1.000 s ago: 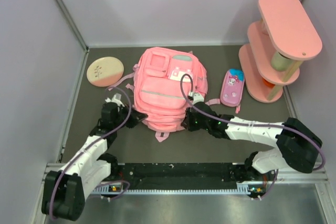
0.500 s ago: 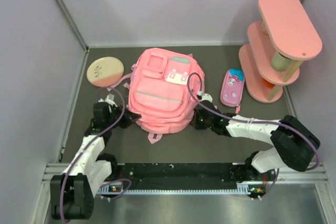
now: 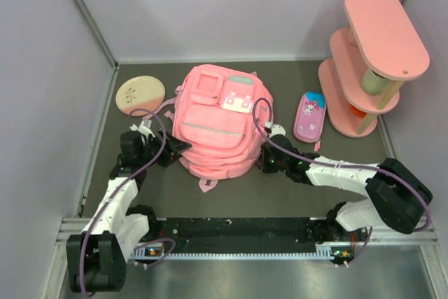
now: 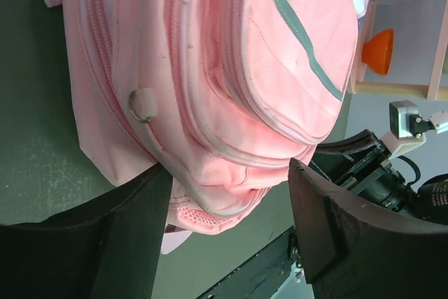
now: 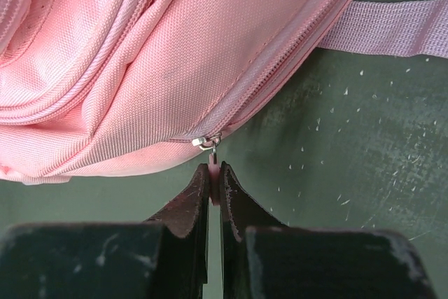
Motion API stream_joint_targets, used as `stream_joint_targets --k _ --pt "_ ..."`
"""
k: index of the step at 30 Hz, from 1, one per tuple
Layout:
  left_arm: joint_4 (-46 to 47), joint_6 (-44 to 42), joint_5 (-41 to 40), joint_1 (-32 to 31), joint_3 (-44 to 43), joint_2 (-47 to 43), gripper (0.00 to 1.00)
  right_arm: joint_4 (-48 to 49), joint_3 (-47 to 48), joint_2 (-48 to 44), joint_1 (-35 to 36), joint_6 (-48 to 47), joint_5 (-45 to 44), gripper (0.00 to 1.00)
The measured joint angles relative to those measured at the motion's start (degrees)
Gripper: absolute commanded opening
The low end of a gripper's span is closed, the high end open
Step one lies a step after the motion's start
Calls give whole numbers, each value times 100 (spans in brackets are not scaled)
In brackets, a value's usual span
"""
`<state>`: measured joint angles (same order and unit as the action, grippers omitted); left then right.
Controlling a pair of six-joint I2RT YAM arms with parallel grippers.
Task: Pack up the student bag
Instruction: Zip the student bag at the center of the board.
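Observation:
The student bag (image 3: 213, 120), a pink backpack with grey zipper strips, lies front up in the middle of the dark mat. My left gripper (image 3: 171, 153) sits at its near left corner. In the left wrist view this gripper (image 4: 229, 169) is open, its jaws wide apart on either side of the bag's (image 4: 210, 68) bottom corner without pinching it. My right gripper (image 3: 262, 162) is at the bag's near right side. In the right wrist view it (image 5: 214, 167) is shut on the small pink pull tab hanging from the metal zipper slider (image 5: 208, 143) of the bag (image 5: 140, 68).
A small pink cartoon pencil case (image 3: 309, 117) lies right of the bag. A pink tiered shelf (image 3: 371, 61) stands at the back right, with an orange item (image 4: 378, 52) on a lower tier. A round beige disc (image 3: 140, 95) lies at the back left. Grey walls enclose the mat.
My left gripper has gone from shut to open at the bag's left corner and drawn slightly left. The bag settled flatter and shifted a little. The right gripper still pinches the zipper pull.

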<state>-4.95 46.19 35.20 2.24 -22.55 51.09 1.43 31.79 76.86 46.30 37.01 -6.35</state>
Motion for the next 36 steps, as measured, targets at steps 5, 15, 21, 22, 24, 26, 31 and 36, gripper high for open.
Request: stream_joint_targets --k 5,15,21,22,24,26,31,36 --pt "-562 74 -612 -850 -262 -273 77 68 -33 0 -13 -63 59 0" --pt "-1438 1169 -1744 -1930 289 -1770 82 57 -33 2 -37 -55 70 0" --pt "-1790 1473 -2063 -2127 291 -1775 83 61 -33 2 -37 -37 90 0" --pt "-1779 1550 -2122 -2218 291 -1670 83 63 -33 2 -37 -37 92 0" --pt "-1696 1744 -2197 -2439 291 -1397 83 66 -33 2 -37 -35 98 0" --pt "-1539 1950 -2328 -2736 289 -1099 88 66 -33 2 -37 -35 111 0" --pt "-1036 2352 -2653 -3379 199 -297 93 68 -33 2 -37 -33 146 0" --pt "-396 2494 -2765 -3567 -35 763 80 70 -33 2 -37 -11 160 0"
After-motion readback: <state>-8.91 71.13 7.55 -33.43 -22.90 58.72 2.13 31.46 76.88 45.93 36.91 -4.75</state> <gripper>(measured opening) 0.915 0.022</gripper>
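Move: The near-left bottom corner of the student bag lies about 9 cm to the left hand's right, 5 cm back and 6 cm lower. The bag's bottom tab is about 11 cm to that hand's right, 12 cm back and 11 cm lower, and the zipper pull some 32 cm to its right, 3 cm ahead, 8 cm lower. The right hand has the zipper pull between its fingertips; the pencil case lies about 21 cm to its right and 15 cm ahead. The right hand keeps its pinch on the zipper pull and stays put. The left hand draws back and right with a slight rise, backs off further, then sinks and swings right to the bag's near-left bottom corner, ending about 9 cm right, 6 cm back and 5 cm lower. It tips down some 20 degrees and spreads its fingers wider around the cloth, the fingertips seeming to come up against it. ##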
